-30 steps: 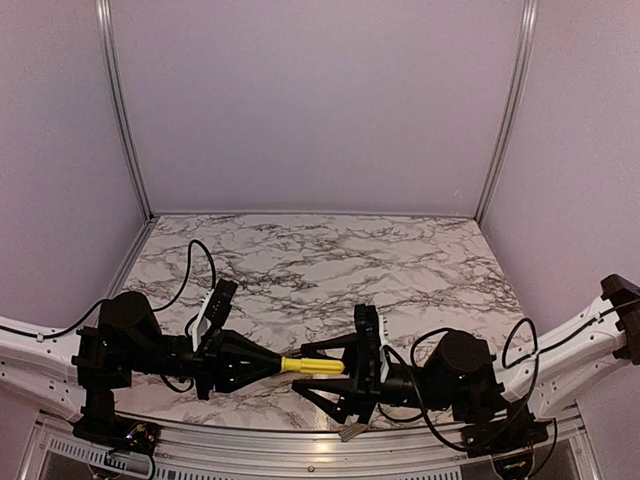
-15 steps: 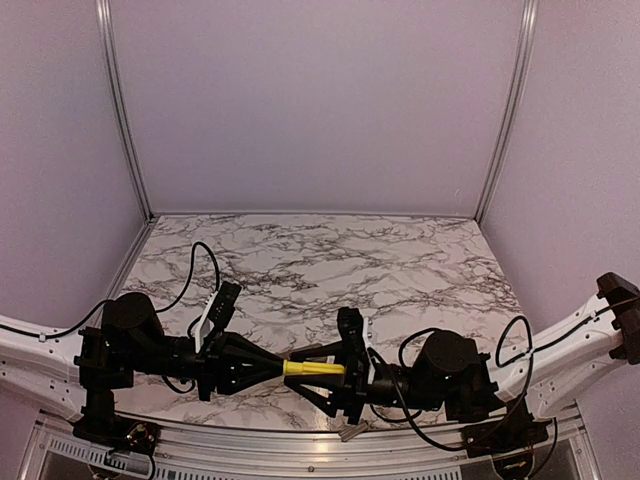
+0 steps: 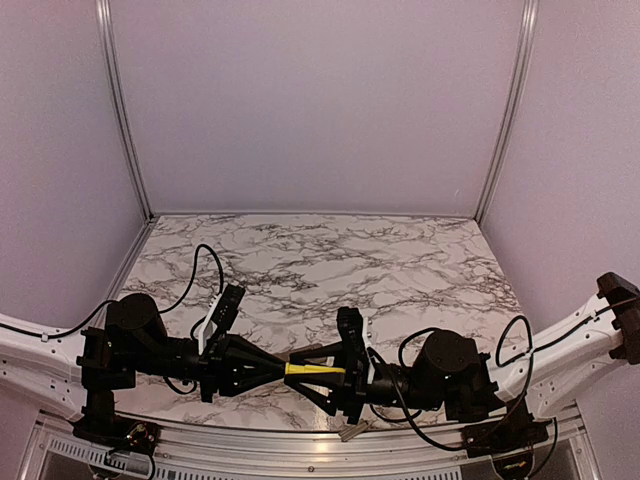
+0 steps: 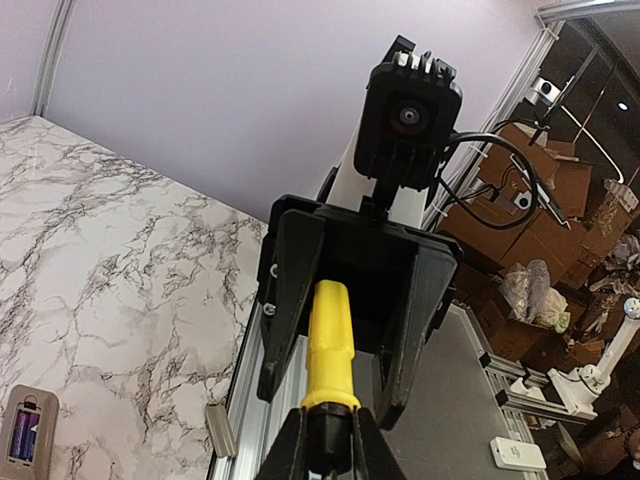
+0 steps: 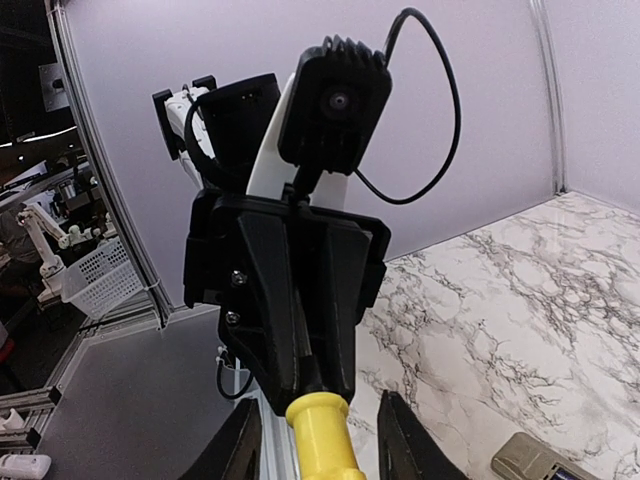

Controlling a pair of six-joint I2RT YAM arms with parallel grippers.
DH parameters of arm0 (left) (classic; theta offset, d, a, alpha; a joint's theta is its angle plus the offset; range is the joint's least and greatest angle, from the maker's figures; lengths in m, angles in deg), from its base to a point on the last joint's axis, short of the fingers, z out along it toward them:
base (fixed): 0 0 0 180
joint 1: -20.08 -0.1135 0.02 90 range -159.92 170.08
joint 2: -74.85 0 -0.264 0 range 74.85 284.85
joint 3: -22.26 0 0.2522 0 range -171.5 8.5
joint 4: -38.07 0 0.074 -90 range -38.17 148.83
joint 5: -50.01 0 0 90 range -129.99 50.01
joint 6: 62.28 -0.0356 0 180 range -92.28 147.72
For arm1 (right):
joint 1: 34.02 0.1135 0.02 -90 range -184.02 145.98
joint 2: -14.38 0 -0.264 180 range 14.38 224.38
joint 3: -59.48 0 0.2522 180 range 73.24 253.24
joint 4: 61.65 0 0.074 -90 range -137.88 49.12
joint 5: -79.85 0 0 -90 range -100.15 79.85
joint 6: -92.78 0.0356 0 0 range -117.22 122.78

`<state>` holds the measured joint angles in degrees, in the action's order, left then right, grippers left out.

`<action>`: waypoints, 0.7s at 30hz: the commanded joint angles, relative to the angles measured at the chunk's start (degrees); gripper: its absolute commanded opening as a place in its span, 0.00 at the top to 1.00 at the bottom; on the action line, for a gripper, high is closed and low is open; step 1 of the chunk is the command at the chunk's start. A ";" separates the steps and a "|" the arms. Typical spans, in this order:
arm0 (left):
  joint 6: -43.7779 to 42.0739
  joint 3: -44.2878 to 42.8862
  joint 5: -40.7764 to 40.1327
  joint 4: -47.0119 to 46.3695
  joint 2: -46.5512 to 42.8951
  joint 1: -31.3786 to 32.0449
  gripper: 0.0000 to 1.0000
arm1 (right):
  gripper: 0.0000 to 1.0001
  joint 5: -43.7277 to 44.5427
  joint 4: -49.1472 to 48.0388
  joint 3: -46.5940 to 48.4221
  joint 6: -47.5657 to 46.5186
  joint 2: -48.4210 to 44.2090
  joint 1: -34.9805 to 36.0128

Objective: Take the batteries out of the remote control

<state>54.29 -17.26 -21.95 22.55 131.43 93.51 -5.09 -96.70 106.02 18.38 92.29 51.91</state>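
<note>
The remote control (image 4: 26, 436) lies back up on the marble table, low left in the left wrist view, with two purple batteries (image 4: 21, 436) in its recess. One corner of the remote (image 5: 530, 460) shows in the right wrist view. My left gripper (image 3: 272, 368) is shut on the black collar of a yellow-handled screwdriver (image 4: 330, 335), held level above the table's near edge. My right gripper (image 3: 338, 370) faces it and straddles the yellow handle (image 5: 322, 440). A narrow gap shows on each side of the handle, so it is open.
The flat grey-beige cover piece (image 4: 220, 430) lies at the table's near edge (image 3: 350, 432). An aluminium rail (image 3: 300, 445) runs along that edge. Purple walls enclose the marble table (image 3: 400, 260) on three sides.
My right gripper has slid left over the yellow handle and its jaws have narrowed round it. The left gripper, still holding the screwdriver, has edged slightly right.
</note>
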 commanded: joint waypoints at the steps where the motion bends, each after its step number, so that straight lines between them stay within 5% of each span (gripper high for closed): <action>1: -0.53 -1.60 0.84 -1.21 0.21 -0.30 1.00 | 0.63 -0.35 0.74 1.94 -0.27 0.86 -0.13; 21: -0.45 -1.46 0.63 -1.37 0.25 -0.29 1.00 | 0.86 -0.85 1.08 2.28 -0.13 1.15 -0.32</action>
<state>54.29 -17.26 -20.16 22.51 131.34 93.40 -6.58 -96.75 106.02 18.09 92.84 51.78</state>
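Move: The screwdriver's yellow handle already lies between the right hand's open fingers, its middle about 2 cm to the right of that hand and level with it. About 24 cm below, the remote lies some 15 cm ahead of the right hand and 2 cm left, and the battery cover 3 cm back and 10 cm right. The left hand still holds the collar, with the handle's middle about 6 cm to its right. The right hand sinks about half a centimetre, closing its fingers onto the yellow handle; the left keeps its pinch. ##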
